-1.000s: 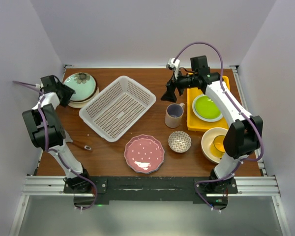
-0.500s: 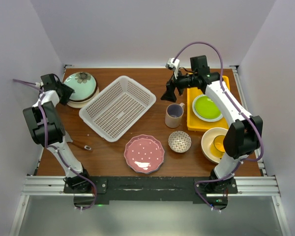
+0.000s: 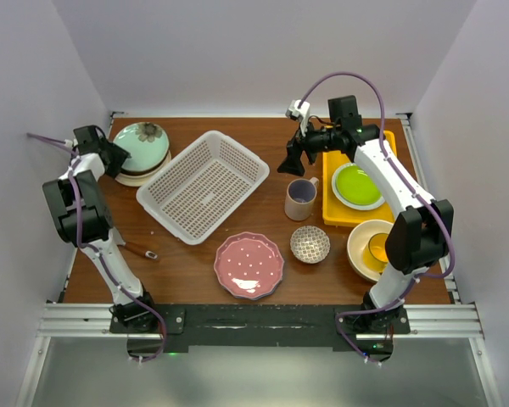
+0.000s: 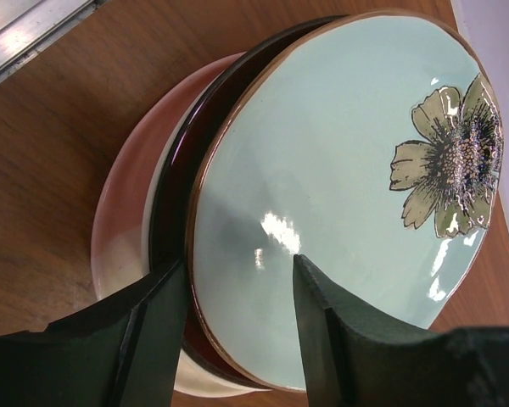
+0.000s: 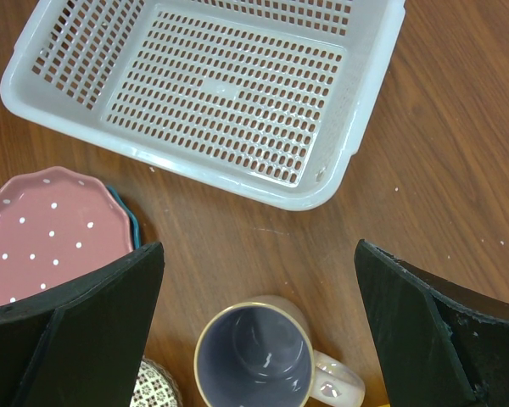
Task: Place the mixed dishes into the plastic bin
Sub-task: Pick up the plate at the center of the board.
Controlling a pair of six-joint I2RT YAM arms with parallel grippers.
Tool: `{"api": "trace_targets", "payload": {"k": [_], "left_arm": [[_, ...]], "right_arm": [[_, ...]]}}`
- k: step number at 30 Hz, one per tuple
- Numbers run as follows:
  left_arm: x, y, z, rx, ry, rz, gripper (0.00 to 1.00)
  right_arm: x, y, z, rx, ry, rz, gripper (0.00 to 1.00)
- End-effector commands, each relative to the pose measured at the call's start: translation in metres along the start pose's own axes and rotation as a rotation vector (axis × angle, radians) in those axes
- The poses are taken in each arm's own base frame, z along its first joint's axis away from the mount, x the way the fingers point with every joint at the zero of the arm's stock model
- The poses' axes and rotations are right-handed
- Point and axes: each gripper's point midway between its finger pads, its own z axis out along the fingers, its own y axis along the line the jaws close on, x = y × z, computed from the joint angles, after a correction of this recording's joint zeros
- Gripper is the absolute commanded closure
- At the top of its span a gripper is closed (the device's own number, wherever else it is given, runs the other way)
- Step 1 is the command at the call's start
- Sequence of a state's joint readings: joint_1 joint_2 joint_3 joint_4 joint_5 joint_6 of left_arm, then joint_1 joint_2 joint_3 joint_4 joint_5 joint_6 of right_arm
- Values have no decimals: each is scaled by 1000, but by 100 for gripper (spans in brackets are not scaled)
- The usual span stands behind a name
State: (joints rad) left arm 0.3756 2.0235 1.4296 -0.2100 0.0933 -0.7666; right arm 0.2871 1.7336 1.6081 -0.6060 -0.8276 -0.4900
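At the back left a pale blue flower plate (image 4: 339,170) tops a stack over a dark plate and a pink-and-cream plate (image 3: 136,178). My left gripper (image 4: 239,263) straddles the blue plate's rim, one finger over it and one outside the dark plate; I cannot see whether they press. My right gripper (image 3: 290,161) hangs wide open above the beige mug (image 5: 254,356), holding nothing. The white plastic bin (image 3: 204,185) sits empty between the arms. Near the front lie a pink dotted plate (image 3: 248,264) and a small patterned bowl (image 3: 310,244). A large cream bowl (image 3: 359,250) holds a yellow mug (image 3: 378,248).
A yellow tray (image 3: 335,212) at the right carries a green plate (image 3: 356,185). A wooden-handled utensil (image 3: 140,251) lies by the left arm. A teal plate edge (image 5: 129,222) shows under the pink plate. White walls close in on three sides.
My left gripper has crept toward the blue plate with its jaws narrowing around the rim, and the plate has shifted slightly right. The right arm has not moved.
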Motion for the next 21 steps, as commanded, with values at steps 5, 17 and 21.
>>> {"api": "trace_targets", "payload": {"k": [5,17,21], "left_arm": [[12,-30,13,165,24,-35,44],[14,-49,15,317,16,-86,58],[11,-50,9,346,8,-97,72]], "right_arm": [[-19,1,-7,21,-29,-42,2],[-22,4,-12,24,-33,-55,2],[-22,5,-13,25,-32,-58,2]]}}
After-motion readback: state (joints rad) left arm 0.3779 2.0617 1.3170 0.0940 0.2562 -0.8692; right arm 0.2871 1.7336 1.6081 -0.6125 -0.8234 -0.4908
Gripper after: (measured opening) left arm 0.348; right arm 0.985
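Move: The teal flower plate tops the stack, its middle some 5 cm ahead of the left hand and 6 cm to its right, about level with it; its near rim already runs between the half-open fingers. The dark plate beneath is centred about 2 cm ahead, 6 cm right and 3 cm lower. The white bin's middle lies some 25 cm right and 8 cm back. From the right hand, the teal plate is about 45 cm left, 13 cm ahead and 17 cm below. Forward and to the right, about 3 cm in all, the left hand keeps pushing the teal plate's near rim across the stack with one finger against its edge and the other over its face. As it goes it tilts its fingertips up a good 10 degrees, and late on the fingers close partway around the rim. ##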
